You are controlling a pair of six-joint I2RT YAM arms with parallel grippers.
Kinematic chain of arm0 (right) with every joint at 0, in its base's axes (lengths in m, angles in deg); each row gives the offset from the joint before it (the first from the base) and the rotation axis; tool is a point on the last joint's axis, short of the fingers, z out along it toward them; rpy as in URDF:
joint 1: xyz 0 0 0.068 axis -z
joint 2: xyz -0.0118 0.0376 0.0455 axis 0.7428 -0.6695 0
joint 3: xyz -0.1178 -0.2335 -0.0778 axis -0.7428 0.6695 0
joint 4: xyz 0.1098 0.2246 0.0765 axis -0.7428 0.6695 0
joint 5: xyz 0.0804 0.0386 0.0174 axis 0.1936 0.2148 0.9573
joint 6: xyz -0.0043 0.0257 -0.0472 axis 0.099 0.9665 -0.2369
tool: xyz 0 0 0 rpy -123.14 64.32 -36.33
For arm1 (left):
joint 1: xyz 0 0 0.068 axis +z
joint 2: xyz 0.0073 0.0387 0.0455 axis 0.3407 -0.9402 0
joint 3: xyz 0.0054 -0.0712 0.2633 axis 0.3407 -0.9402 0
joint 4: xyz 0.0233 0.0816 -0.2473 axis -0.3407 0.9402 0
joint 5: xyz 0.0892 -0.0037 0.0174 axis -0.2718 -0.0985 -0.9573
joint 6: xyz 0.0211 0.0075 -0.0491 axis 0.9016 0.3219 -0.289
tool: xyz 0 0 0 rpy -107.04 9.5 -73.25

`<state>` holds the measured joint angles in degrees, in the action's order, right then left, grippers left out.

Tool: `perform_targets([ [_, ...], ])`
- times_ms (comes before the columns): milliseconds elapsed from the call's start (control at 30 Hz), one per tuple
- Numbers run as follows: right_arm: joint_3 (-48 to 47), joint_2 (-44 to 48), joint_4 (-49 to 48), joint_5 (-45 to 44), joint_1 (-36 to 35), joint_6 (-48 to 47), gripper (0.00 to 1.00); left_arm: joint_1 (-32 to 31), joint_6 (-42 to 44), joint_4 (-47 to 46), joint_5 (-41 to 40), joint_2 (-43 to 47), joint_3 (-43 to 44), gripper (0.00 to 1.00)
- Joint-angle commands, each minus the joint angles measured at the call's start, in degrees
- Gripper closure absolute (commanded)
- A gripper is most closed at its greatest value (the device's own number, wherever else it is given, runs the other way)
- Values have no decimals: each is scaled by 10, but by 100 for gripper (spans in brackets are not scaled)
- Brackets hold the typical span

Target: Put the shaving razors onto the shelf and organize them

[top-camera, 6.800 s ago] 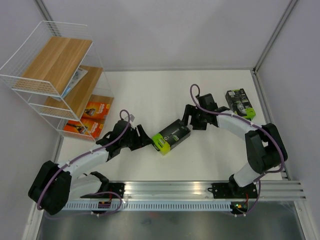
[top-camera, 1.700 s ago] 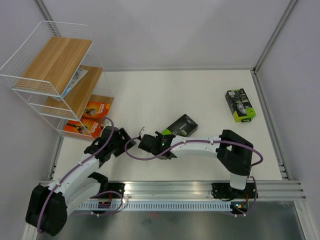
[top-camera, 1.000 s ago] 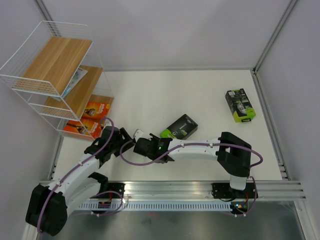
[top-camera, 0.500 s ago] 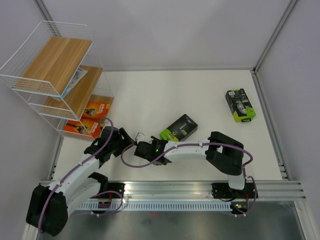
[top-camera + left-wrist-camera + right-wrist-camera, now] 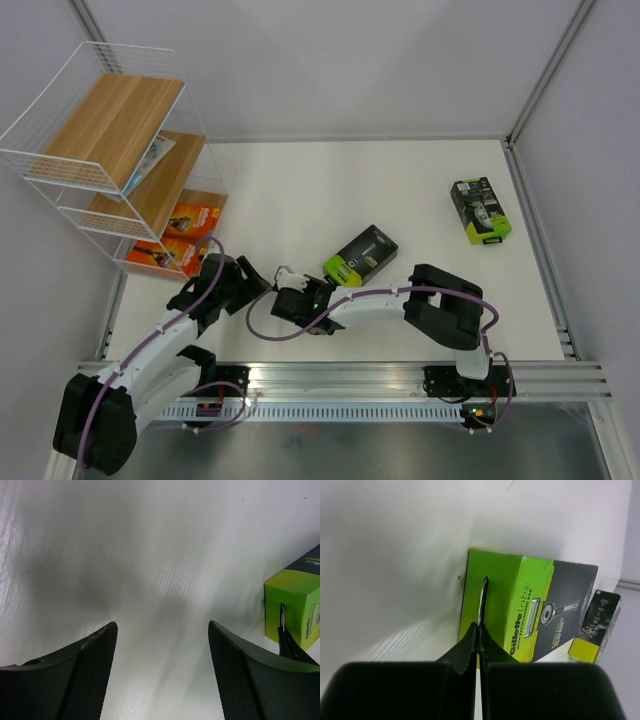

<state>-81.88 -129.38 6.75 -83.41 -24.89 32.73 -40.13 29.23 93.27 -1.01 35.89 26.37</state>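
A black razor box with a lime-green top [image 5: 360, 255] lies on the white table mid-scene, its green end [image 5: 492, 600] facing my right gripper [image 5: 478, 626]. That gripper [image 5: 322, 278] is shut on the thin hang tab [image 5: 482, 597] standing out of the green end. My left gripper [image 5: 162, 625] hovers open over bare table just left of it [image 5: 255, 280], with nothing between its fingers; the box [image 5: 295, 605] shows at its right edge. A second black-and-lime box [image 5: 480, 210] lies far right. Two orange boxes [image 5: 180, 238] sit on the shelf's [image 5: 60, 160] lowest board, and a white-blue pack [image 5: 150, 160] lies on the middle board.
The shelf stands against the left wall at the back left. Grey walls close the table at the back and right. An aluminium rail [image 5: 350, 385] runs along the near edge by the arm bases. The two wrists are close together near the table's front centre.
My right gripper has closed from almost fully open to shut at the box's green end, and its elbow has drawn in to the left. The left arm has hardly moved.
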Motion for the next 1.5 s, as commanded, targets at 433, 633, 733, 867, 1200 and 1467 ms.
perform_targets([
  [433, -153, 224, 77, 181, 74, 122, 99, 6, 68, -74, 150, 53, 48, 13],
  [633, -215, 228, 173, 180, 174, 285, 100, 6, 28, -87, 154, 92, 80, 2],
  [733, -216, 231, 188, 155, 195, 343, 99, 5, 57, -111, 161, 110, 87, 0],
  [867, -208, 223, 205, 155, 206, 466, 99, -4, 137, -116, 174, 135, 104, 0],
  [1200, -221, 182, 314, 148, 231, 717, 100, -225, 284, -204, -3, 91, 102, 1],
  [1467, -230, 189, 311, 179, 260, 784, 100, -390, 322, -359, -194, -38, 95, 0],
])
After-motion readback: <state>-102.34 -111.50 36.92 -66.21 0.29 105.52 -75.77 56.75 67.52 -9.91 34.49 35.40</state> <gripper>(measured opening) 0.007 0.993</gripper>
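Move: The closed right fingers already pinch the thin tab on the green end of the black-and-green razor box; the box's middle lies about 8 cm to their right and 4 cm ahead, nearly level. The other razor box is roughly 34 cm right and 14 cm ahead. From the left hand, the held box's middle is some 21 cm right and 5 cm ahead, and the orange packs on the low shelf are about 15 cm left and 9 cm ahead. Keeping its pinch on the green end's tab, the right hand hoists the razor box almost 20 cm, sinks back a little and works forward and then right, rolling about 95 degrees around its own fingers with its left side rising. The left hand opens fully, climbs, then swings right towards the box, some 15 cm across, its fingers tilting up about 40 degrees from their downward slant and turning clockwise. ##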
